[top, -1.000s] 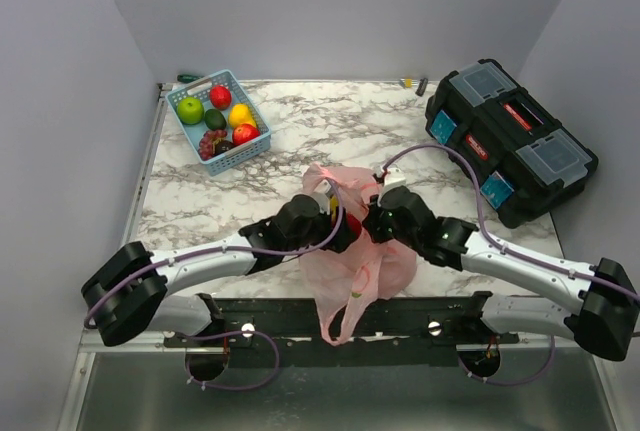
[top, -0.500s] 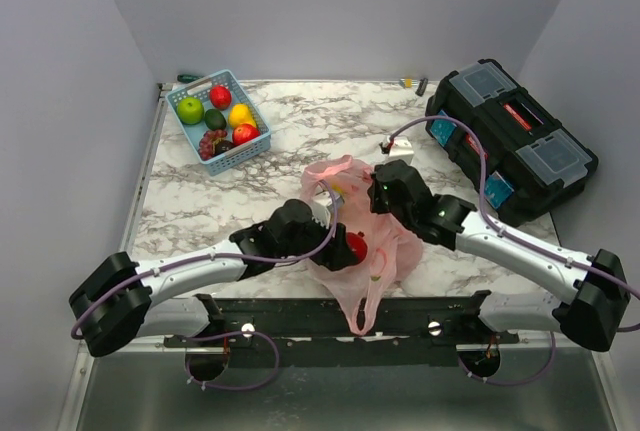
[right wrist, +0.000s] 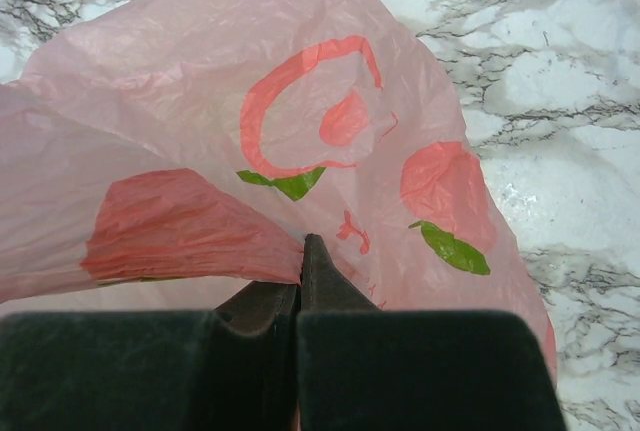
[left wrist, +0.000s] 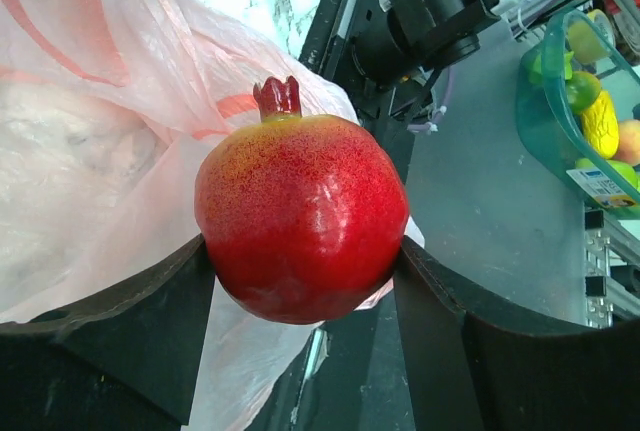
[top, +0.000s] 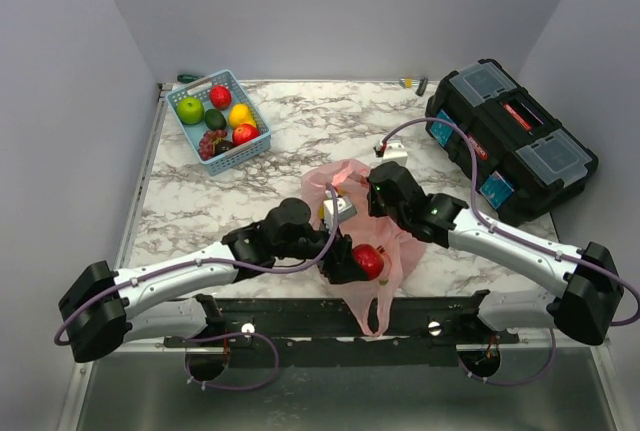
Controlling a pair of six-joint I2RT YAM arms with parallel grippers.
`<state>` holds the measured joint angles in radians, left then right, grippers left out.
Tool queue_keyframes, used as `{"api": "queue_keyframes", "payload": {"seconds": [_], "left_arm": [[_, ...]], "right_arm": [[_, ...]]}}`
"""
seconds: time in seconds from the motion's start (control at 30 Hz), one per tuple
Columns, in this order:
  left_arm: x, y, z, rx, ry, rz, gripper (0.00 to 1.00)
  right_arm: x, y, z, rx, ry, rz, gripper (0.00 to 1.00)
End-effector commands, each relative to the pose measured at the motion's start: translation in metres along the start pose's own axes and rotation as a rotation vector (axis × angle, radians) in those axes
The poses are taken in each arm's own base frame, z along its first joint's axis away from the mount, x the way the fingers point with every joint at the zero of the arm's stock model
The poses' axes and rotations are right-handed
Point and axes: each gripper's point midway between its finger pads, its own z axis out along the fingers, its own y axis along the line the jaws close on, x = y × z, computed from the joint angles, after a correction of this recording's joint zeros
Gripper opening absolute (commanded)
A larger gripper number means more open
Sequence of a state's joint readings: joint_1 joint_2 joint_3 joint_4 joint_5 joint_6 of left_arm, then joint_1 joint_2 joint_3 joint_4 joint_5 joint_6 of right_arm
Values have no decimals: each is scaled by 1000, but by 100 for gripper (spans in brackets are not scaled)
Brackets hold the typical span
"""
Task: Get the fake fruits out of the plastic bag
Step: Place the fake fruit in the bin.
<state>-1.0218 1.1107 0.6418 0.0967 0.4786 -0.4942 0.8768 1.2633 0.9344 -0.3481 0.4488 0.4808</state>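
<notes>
A glossy red fake fruit with a small crown sits clamped between the black fingers of my left gripper, outside the plastic bag near the table's front edge. The thin pink plastic bag lies crumpled mid-table, one handle drooping over the front rail. My right gripper is shut on a fold of the bag, at the bag's far right side. What else lies inside the bag is hidden.
A light blue slotted basket at the back left holds several fruits. A black toolbox stands at the right edge. A teal bin with fruits shows beyond the table's edge in the left wrist view.
My left gripper has pulled back toward the front edge, bringing the red fruit out of the bag. The right gripper, still pinching the bag, has shifted slightly away from me.
</notes>
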Motion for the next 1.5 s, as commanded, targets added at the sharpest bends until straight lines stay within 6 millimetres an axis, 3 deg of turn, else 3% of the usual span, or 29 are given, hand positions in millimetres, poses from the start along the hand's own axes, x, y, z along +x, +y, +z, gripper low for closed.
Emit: {"api": "queue_keyframes", "payload": {"seconds": [0.0, 0.23, 0.43, 0.6, 0.83, 0.97, 1.17, 1.3, 1.47], "left_arm": [[-35, -24, -17, 23, -98, 77, 12], [-98, 0, -80, -346, -302, 130, 3], [-125, 67, -176, -855, -559, -13, 0], [-126, 118, -228, -1100, -644, -180, 0], [-144, 172, -250, -1156, -774, -396, 0], [-154, 222, -267, -1194, -878, -576, 0], [-178, 303, -295, -1332, -911, -702, 0], [-193, 363, -296, -1293, -820, -800, 0], [-202, 407, -291, -1239, -785, -832, 0]], "right_arm": [[3, -7, -2, 23, 3, 15, 1], [35, -27, -4, 64, 44, -2, 1], [44, -36, -14, 46, 32, -4, 1], [54, -39, -15, 24, 25, -12, 1], [61, -40, -13, 8, 21, -20, 1], [57, -37, -20, -36, -13, -10, 1], [48, -32, -30, -97, -70, 13, 1], [47, -31, -30, -104, -74, 12, 1], [50, -30, -27, -102, -58, 0, 1]]}}
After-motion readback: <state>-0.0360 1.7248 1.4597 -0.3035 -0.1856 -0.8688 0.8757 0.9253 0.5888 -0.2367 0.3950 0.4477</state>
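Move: The left hand holds the pomegranate over the near part of the bag. The bin's middle lies about 45 cm ahead, 38 cm to its left and 15 cm lower. In the bin, the red apple is about 42 cm ahead and 32 cm left of the hand, the green apple 49 cm ahead and 46 cm left. The plastic bag's middle is some 13 cm ahead and 2 cm right. From the right hand, the bin is about 30 cm ahead and 40 cm left. Still gripping the pomegranate between its pads, the left hand lifts some 14 cm away from the bag, then swings forward and left to the bin, about 42 cm out and 32 cm across, sinking again on the way while it turns some 100 degrees counter-clockwise. The right hand keeps its pinch on the bag and draws it back, right and down, about 5 cm each way, before rising slightly. ##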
